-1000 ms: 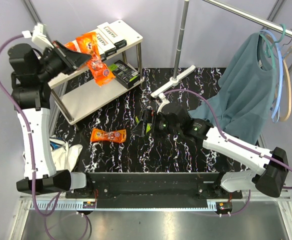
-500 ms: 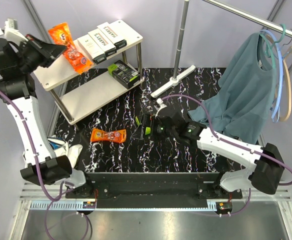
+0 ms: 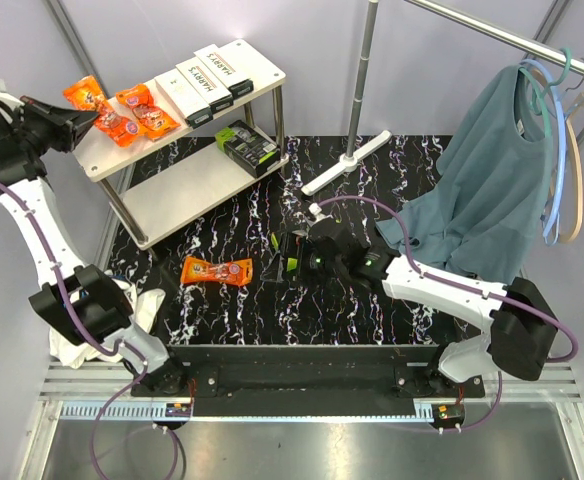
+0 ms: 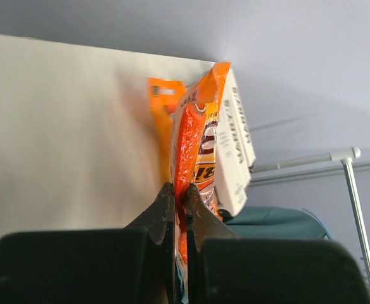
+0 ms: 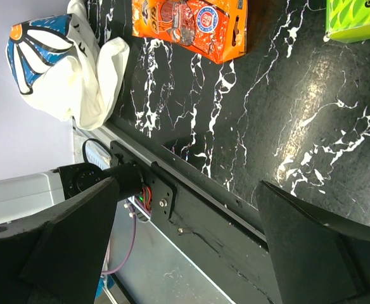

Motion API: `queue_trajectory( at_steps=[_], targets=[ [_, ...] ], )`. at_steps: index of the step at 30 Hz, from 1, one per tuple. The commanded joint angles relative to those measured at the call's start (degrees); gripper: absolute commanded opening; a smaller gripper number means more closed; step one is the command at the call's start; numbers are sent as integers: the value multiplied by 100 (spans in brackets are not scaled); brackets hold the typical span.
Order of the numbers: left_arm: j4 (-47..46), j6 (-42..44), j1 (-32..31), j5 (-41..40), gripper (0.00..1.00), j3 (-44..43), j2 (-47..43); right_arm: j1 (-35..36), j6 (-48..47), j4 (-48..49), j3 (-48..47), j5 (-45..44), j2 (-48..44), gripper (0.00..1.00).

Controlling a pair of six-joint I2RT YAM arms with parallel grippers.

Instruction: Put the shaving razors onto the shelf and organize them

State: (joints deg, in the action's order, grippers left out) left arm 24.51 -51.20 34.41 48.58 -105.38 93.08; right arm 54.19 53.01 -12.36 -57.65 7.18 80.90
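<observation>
My left gripper (image 3: 70, 113) is shut on an orange razor packet (image 3: 94, 108) over the left end of the shelf's top board (image 3: 107, 152). In the left wrist view the packet (image 4: 194, 136) stands edge-on between the closed jaws (image 4: 179, 190). A second orange packet (image 3: 147, 110) lies beside it, then white HARRY'S boxes (image 3: 207, 75). A black-and-green pack (image 3: 249, 143) sits on the lower board (image 3: 182, 195). My right gripper (image 3: 297, 248) stands open over another black-and-green pack (image 3: 294, 263) on the table; nothing is between its fingers (image 5: 188, 187). One more orange packet (image 3: 218, 270) lies on the table.
A clothes rail (image 3: 367, 70) with a teal shirt (image 3: 482, 180) and hangers (image 3: 572, 120) fills the right side. Its white T-shaped foot (image 3: 347, 165) lies near the shelf. A white bag (image 3: 122, 310) sits at the table's front left corner.
My left arm has swung left and down, carrying the orange packet from over the shelf's front to the top board's left end. My right gripper has come down over the table pack.
</observation>
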Motion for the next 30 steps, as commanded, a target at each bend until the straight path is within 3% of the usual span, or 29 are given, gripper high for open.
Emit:
queue_trajectory(
  at_steps=[1,17,24,30],
  targets=[
    [229,233,206,-15,0,-325,-35,-41,86,322,17,117,118,100],
    [265,312,-92,108,6,-386,457,-41,86,392,70,134,119,100],
    [247,365,-295,143,14,-492,641,-49,69,383,78,126,101,100],
    [264,339,-304,91,29,-536,712,-41,51,383,87,161,127,100]
  ],
)
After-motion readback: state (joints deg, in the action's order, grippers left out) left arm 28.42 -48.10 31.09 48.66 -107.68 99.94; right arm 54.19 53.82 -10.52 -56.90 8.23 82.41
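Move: The left hand holds an orange razor packet just above the left end of the top shelf. The free spot for it lies about 4 cm ahead, 2 cm to the right and 6 cm below. The orange packet already on the shelf is some 5 cm ahead and 8 cm right; the nearest white box is about 7 cm ahead and 14 cm right. From the right hand that spot is roughly 27 cm ahead, 36 cm left and 20 cm higher. Laying the held packet down on the shelf board beside the other orange packet, the left hand sinks about 5 cm. It first drifts 2 cm left, then eases 3 cm forward and back to the right, tipping slightly further down. Over the last part the fingers, shut until then, open about a quarter, loosening their grip with the packet still between them. ##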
